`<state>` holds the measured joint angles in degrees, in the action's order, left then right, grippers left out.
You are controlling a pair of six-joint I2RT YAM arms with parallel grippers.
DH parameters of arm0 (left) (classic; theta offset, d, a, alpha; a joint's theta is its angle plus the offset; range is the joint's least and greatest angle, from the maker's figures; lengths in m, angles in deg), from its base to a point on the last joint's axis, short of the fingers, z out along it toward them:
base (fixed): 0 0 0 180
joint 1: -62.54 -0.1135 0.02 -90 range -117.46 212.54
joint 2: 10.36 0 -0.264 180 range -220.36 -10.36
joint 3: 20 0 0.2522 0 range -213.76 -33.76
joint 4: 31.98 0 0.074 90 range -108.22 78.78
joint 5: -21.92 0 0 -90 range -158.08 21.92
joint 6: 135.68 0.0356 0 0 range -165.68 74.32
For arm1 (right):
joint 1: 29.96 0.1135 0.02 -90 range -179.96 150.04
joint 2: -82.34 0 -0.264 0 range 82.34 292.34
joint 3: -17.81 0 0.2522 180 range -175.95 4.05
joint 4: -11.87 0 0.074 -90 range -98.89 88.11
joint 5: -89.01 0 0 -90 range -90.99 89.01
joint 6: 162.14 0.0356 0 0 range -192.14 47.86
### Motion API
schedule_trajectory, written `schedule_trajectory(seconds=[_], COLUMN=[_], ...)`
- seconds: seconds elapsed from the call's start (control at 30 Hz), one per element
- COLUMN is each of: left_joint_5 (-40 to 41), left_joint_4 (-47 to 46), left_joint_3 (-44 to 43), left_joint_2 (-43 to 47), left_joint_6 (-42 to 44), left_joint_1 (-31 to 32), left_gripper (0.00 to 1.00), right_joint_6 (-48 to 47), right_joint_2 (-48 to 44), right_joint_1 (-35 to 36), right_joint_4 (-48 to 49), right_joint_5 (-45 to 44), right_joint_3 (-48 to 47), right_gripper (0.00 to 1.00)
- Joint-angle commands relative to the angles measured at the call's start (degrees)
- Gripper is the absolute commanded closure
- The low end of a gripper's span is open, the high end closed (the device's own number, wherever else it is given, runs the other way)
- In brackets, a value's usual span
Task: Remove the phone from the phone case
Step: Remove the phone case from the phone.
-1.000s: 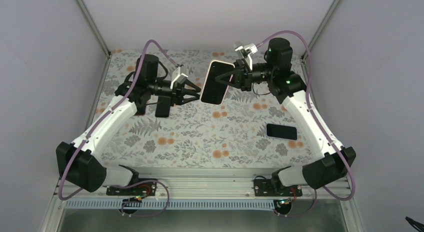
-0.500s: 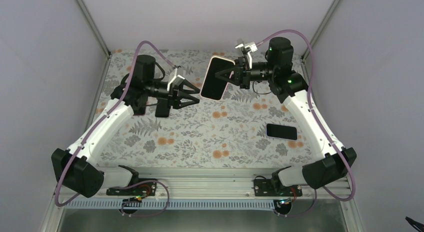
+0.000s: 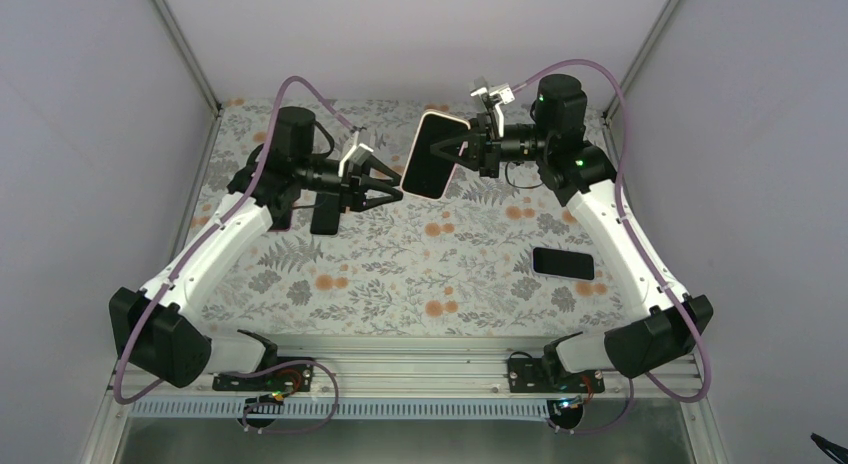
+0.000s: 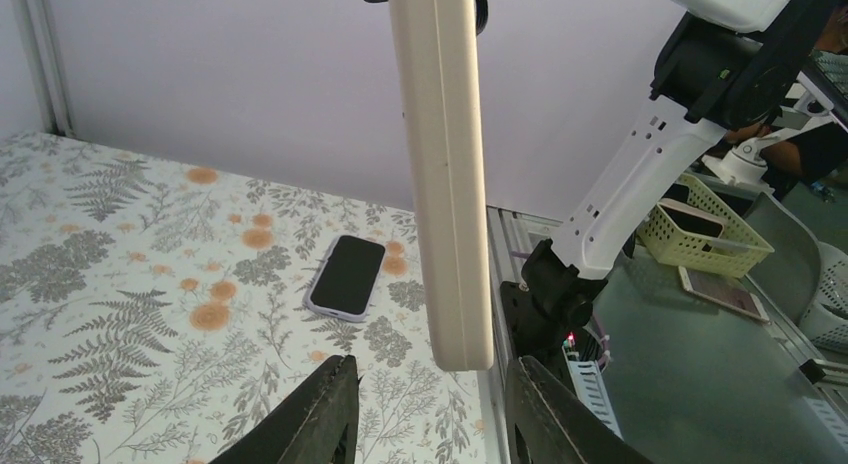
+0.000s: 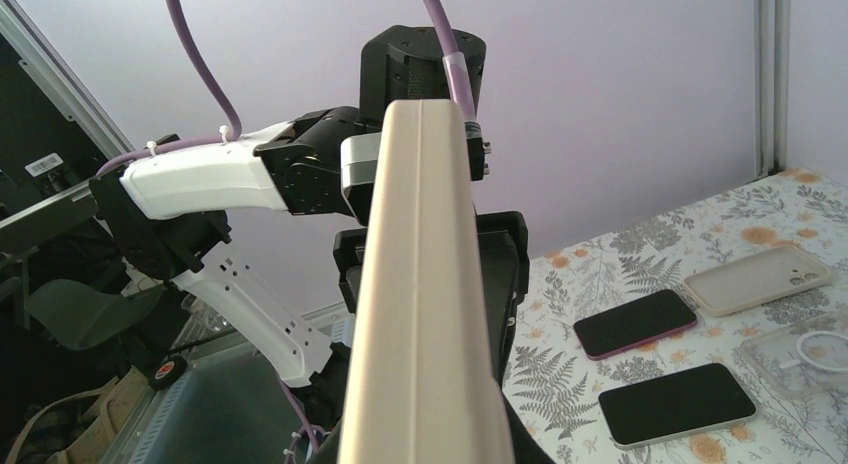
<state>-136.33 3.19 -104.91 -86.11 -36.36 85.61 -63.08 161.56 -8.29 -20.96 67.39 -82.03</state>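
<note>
The phone (image 3: 430, 156), black screen up, sits in a cream phone case (image 4: 440, 174) and is held in the air above the back of the table. My right gripper (image 3: 463, 149) is shut on its right side. In the right wrist view the case's long cream edge (image 5: 425, 284) fills the middle and hides the fingers. My left gripper (image 3: 398, 186) is open just left of the phone's lower end. In the left wrist view its two black fingers (image 4: 330, 409) stand either side of the case's bottom end, a little short of it and not touching.
A phone in a lilac case (image 3: 563, 263) lies on the table at the right. Under the left arm lie two phones (image 5: 635, 322), an empty cream case (image 5: 757, 280) and a clear case (image 5: 800, 349). Baskets (image 4: 700, 229) stand off the table.
The right gripper shifted the cased phone slightly. The left gripper drew back, then returned toward the phone's lower end, its jaws widening and then narrowing a little.
</note>
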Motion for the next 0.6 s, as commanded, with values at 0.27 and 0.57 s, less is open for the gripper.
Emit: schedule_trajectory(seconds=[0.27,0.57], left_joint_5=[0.34,3.24], left_joint_4=[-2.43,-1.73], left_joint_3=[-1.55,-0.91], left_joint_2=[-1.19,-1.21], left_joint_6=[-1.61,1.19], left_joint_1=[0.36,0.38], left_gripper=[0.73,0.93], right_joint_6=[-0.64,3.37], right_joint_2=[-0.21,-0.17], right_joint_1=[0.3,0.3], right_joint_4=[1.49,5.24], right_joint_5=[0.33,7.62], right_joint_3=[-0.76,0.47], right_gripper=[0.96,0.96])
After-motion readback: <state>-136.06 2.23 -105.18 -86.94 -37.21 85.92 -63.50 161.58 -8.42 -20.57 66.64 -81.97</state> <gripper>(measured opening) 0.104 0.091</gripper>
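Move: The left hand's open fingers straddle the lower left corner of the cased phone; that corner lies about 2 cm to their right, level fore and aft and in height. The phone's middle is some 7 cm right, 7 cm above and 2 cm ahead. The nearer bare phone lies on the table about 12 cm ahead, 16 cm left and 34 cm below. From the right hand the corner is about 9 cm left, 2 cm back and 8 cm below. The left fingers shut from about a third open to nearly closed and come to pinch the lower left corner of the phone case, the near finger pushing the corner slightly forward as they close, while the left hand itself stays practically in place. The right hand keeps its grip on the phone and case and is nudged forward by less than half a centimetre, with barely a degree of turn. ##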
